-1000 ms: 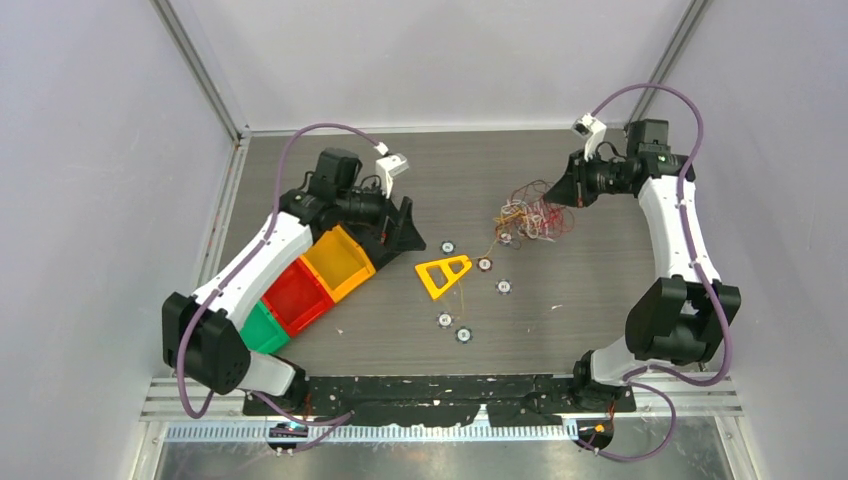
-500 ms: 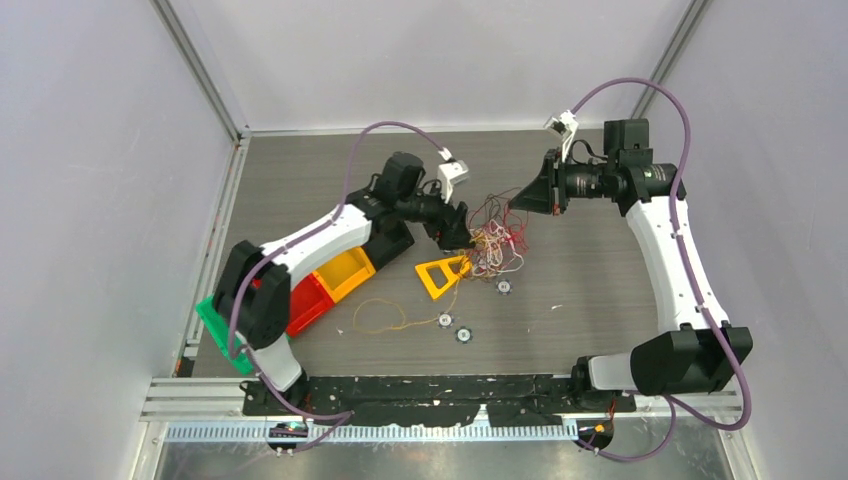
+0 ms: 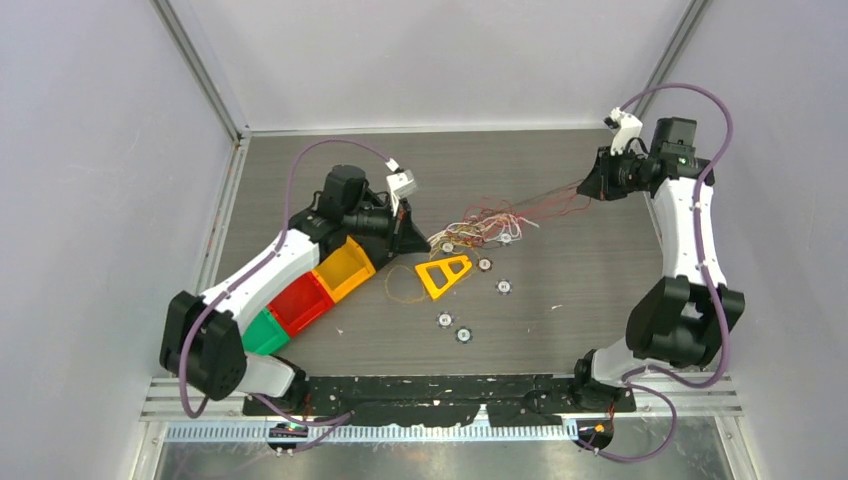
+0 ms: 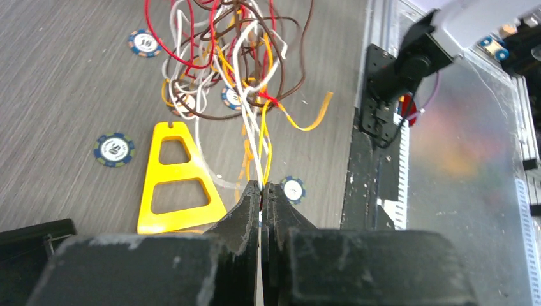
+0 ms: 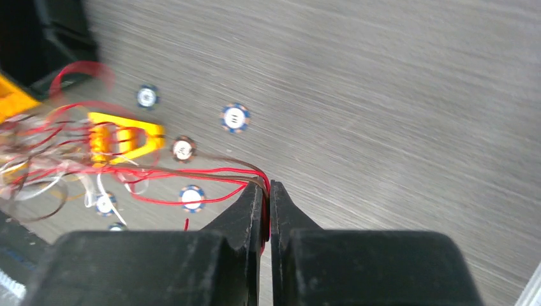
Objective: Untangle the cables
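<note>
The cables (image 3: 482, 228) are thin red, brown, white and yellow-orange wires, stretched in a long bundle above the middle of the table between my two grippers. My left gripper (image 3: 425, 243) is shut on white and yellow strands at the bundle's left end. In the left wrist view those strands run from the left gripper (image 4: 262, 186) up into the tangle (image 4: 236, 64). My right gripper (image 3: 583, 189) is shut on red and brown strands at the right end. The right wrist view shows these cables (image 5: 159, 171) leading left from the right gripper (image 5: 266, 185).
Yellow (image 3: 340, 265), red (image 3: 298, 298) and green (image 3: 262, 330) bins sit under my left arm. A yellow triangular frame (image 3: 443, 273) lies mid-table, with a loose orange strand (image 3: 400, 291) beside it. Several poker chips (image 3: 504, 287) are scattered around the frame.
The left gripper shut on strands of the tangle and pulled back left. The right arm drew back to the far right. The bunched tangle is now stretched out between them.
</note>
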Motion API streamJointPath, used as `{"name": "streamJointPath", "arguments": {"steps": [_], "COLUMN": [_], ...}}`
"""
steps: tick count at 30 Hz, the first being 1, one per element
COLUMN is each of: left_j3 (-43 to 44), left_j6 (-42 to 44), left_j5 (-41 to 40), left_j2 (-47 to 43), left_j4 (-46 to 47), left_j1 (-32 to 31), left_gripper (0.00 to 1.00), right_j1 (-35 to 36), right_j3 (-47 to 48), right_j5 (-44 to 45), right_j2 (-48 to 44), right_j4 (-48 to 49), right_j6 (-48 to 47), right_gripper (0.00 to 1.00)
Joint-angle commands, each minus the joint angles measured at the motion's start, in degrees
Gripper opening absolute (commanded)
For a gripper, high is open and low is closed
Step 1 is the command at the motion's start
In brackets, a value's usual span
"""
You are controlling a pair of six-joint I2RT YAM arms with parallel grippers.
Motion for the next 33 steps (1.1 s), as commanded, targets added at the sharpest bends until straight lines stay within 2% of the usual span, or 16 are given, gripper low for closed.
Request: {"name": "streamJointPath", "arguments": {"steps": [1, 5, 7, 8, 9, 10, 12, 17, 23, 27, 33], "left_j3": [-1.9, -1.4, -0.1, 0.8, 1.6, 2.4, 3.6, 4.1, 2.2, 1.0, 0.5], "left_j6": [2.5, -5.8, -9.1, -10.5, -11.9, -13.7, -16.3, -21.5, -21.9, -22.9, -24.7], "left_j5": [6.9, 5.0, 3.9, 3.5, 3.2, 3.0, 2.4, 2.1, 3.1, 3.3, 5.0], "left_j2": [-4.6, -3.2, -0.9, 0.5, 2.0, 3.4, 6.2, 10.2, 8.9, 7.4, 5.2], "left_j4": [-3.8, 2.5, 5.1, 6.4, 7.5, 8.6, 10.6, 15.7, 17.1, 19.2, 22.6], "left_j1": [0.2, 0.1, -0.4, -0.8, -1.2, -1.7, -2.2, -2.3, -2.2, -2.2, -2.1], "left_gripper": [0.0, 0.0, 0.0, 0.0, 0.0, 0.0, 0.0, 0.0, 0.0, 0.0, 0.0], "right_j1": [-1.4, -0.2, 1.2, 2.1, 2.7, 4.5, 9.2, 23.4, 34.6, 38.7, 40.1], "right_j3": [0.9, 0.4, 1.6, 1.8, 1.5, 0.7, -2.1, -10.7, -12.6, -15.2, -20.6], "right_j5": [11.8, 9.7, 4.5, 2.5, -0.5, -1.8, -2.5, 9.3, 13.8, 14.9, 9.0], "right_j2": [5.4, 9.3, 10.6, 10.5, 10.0, 8.8, 6.1, 2.4, 8.5, 11.6, 15.0], "right_j4": [4.9, 2.1, -2.9, -5.3, -5.8, -6.2, -4.0, 12.7, 22.4, 28.4, 39.0], "right_j6": [-5.5, -6.3, -9.0, -9.5, -9.4, -9.2, -6.5, 5.6, 14.6, 16.0, 20.9], "right_gripper": [0.05, 0.05, 0.29, 0.52, 0.62, 0.77, 0.88, 0.94, 0.96, 0.96, 0.94]}}
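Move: The left hand already holds white and yellow strands and the right hand red and brown ones. The tangle hangs between them, about 12 cm right of the left hand, 6 ahead and 5 below, and some 18 cm left of the right hand, 5 back and 8 below. The yellow triangle lies on the table 4 cm right of the left hand, 3 ahead and 20 below. A dark poker chip sits about 12 cm right of that hand, 5 ahead and 20 below. The right hand lets go of the red and brown strands, opening wide after sinking about 8 cm. It then sweeps some 25 cm left beside the tangle, turning about 20 degrees counter-clockwise and sinking again. The left hand keeps its pinch on the white and yellow strands, backs off and rises slightly, then dips forward and right, rises a little, and rolls about 15 degrees. ##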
